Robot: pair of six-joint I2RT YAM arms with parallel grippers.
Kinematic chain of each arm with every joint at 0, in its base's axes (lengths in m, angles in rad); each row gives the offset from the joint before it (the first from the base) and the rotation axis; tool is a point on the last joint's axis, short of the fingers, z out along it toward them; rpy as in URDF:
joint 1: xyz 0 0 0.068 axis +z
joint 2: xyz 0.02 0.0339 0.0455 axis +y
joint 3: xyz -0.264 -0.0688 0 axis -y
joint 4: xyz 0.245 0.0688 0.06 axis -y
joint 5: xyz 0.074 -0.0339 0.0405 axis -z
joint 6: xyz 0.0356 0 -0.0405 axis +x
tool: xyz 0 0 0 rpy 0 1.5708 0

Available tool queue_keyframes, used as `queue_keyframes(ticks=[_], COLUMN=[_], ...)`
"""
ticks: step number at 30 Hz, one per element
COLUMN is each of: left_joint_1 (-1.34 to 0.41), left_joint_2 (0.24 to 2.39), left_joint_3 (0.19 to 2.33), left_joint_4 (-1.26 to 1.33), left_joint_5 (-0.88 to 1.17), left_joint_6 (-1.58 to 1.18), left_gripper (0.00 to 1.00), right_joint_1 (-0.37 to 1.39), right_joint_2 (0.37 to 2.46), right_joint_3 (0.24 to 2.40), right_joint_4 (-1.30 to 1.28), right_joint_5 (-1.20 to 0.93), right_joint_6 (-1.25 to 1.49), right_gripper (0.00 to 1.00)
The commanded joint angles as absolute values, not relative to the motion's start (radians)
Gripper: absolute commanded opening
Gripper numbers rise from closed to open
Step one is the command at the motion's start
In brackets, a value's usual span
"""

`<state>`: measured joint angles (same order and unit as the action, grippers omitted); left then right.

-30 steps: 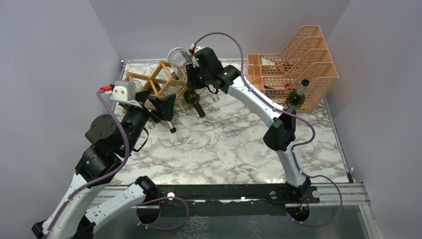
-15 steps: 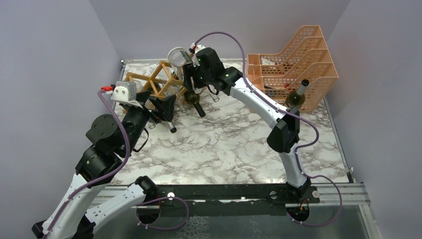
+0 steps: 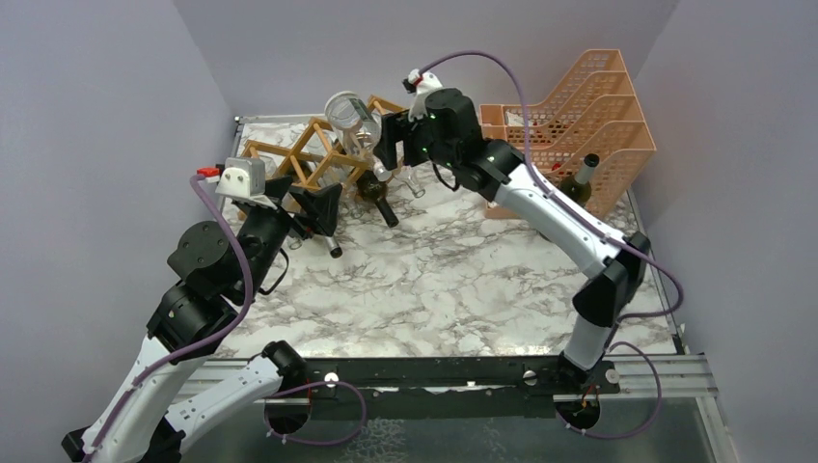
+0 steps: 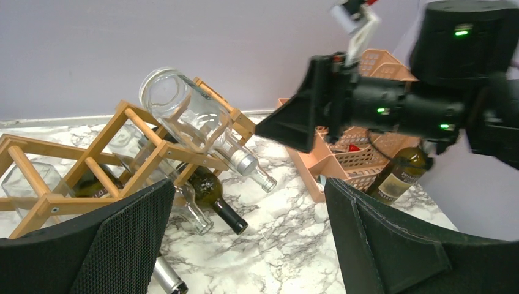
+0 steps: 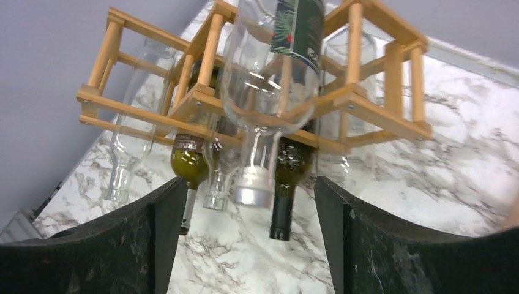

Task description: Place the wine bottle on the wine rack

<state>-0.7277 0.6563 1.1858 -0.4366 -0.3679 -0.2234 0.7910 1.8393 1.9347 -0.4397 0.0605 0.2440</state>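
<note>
The wooden wine rack [image 3: 299,159] [image 4: 147,131] [image 5: 367,101] stands at the back left of the marble table. A clear wine bottle [image 3: 355,123] [image 4: 183,107] [image 5: 269,92] with a silver cap lies in its top cell, neck slanting down toward the front. My right gripper [image 3: 389,145] [image 5: 248,184] hovers open just in front of the cap, touching nothing. Several other bottles fill the lower cells, among them a dark green one [image 3: 376,198] [image 5: 284,184]. My left gripper [image 3: 304,203] [image 4: 248,190] stands wide open and empty at the rack's front.
A peach-orange mesh organiser [image 3: 569,125] stands at the back right. A green bottle [image 3: 576,188] [image 4: 401,174] stands upright against its front. Bottle necks stick out of the rack onto the table [image 3: 434,280]. Purple walls close off the left, back and right.
My right gripper opened off the clear bottle's neck and drew back up and to the right, its elbow swinging right. The bottle stayed on the rack. The left arm held still.
</note>
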Motion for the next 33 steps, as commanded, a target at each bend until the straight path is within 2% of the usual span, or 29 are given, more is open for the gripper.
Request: queue_keyframes(ticks=[1, 6, 12, 17, 21, 28, 33], left_joint_1=[-0.724, -0.724, -0.724, -0.724, -0.724, -0.724, -0.724], left_joint_2=[0.651, 0.662, 0.673, 0.681, 0.688, 0.701, 0.708], left_joint_3=[1.158, 1.135, 1.105, 1.086, 1.083, 1.068, 1.048], left_joint_4=[-0.434, -0.432, -0.410, -0.395, -0.391, -0.385, -0.376], left_joint_5=[-0.345, -0.318, -0.306, -0.288, -0.283, -0.261, -0.257], left_joint_6=[-0.222, -0.225, -0.239, -0.251, -0.257, -0.274, -0.283], left_gripper=[0.99, 0.99, 0.99, 0.99, 0.99, 0.99, 0.99], right_joint_1=[0.796, 0.792, 0.706, 0.458, 0.338, 0.200, 0.180], right_joint_2=[1.662, 1.477, 1.310, 1.259, 1.245, 1.216, 1.225], right_joint_3=[1.777, 1.573, 1.469, 1.446, 1.417, 1.344, 1.301], right_joint_4=[-0.322, -0.300, -0.321, -0.408, -0.457, -0.468, -0.481], right_joint_5=[0.185, 0.435, 0.646, 0.648, 0.692, 0.578, 0.545], right_joint_6=[0.199, 0.116, 0.029, 0.072, 0.104, 0.147, 0.179], right_gripper=[0.79, 0.79, 0.81, 0.84, 0.85, 0.84, 0.79])
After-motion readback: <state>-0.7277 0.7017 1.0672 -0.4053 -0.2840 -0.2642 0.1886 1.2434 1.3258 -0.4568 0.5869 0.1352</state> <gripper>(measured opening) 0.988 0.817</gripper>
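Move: The green wine bottle standing in front of the basket lies about 41 cm to the right of the right hand, nearly level with it in reach, its middle some 18 cm lower. The basket is behind that bottle, roughly 14 cm farther out. Beside the hand, the clear bottle on the rack is about 10 cm ahead, 8 cm left and 6 cm below. From the left hand, the green bottle is some 20 cm ahead, 53 cm right and 28 cm below. Its fingers already off the clear bottle and still wide open, the right hand sweeps about 41 cm to the right, away from the rack, rising some 6 cm on the way and sinking back to its starting height while the wrist turns about 60 degrees clockwise, so that the open fingers arrive at the neck of the green wine bottle without closing on it. Meanwhile the empty left hand, also open, sinks about 5 cm and drifts some 3 cm to the right near the rack, its fingers tipping slightly down. ##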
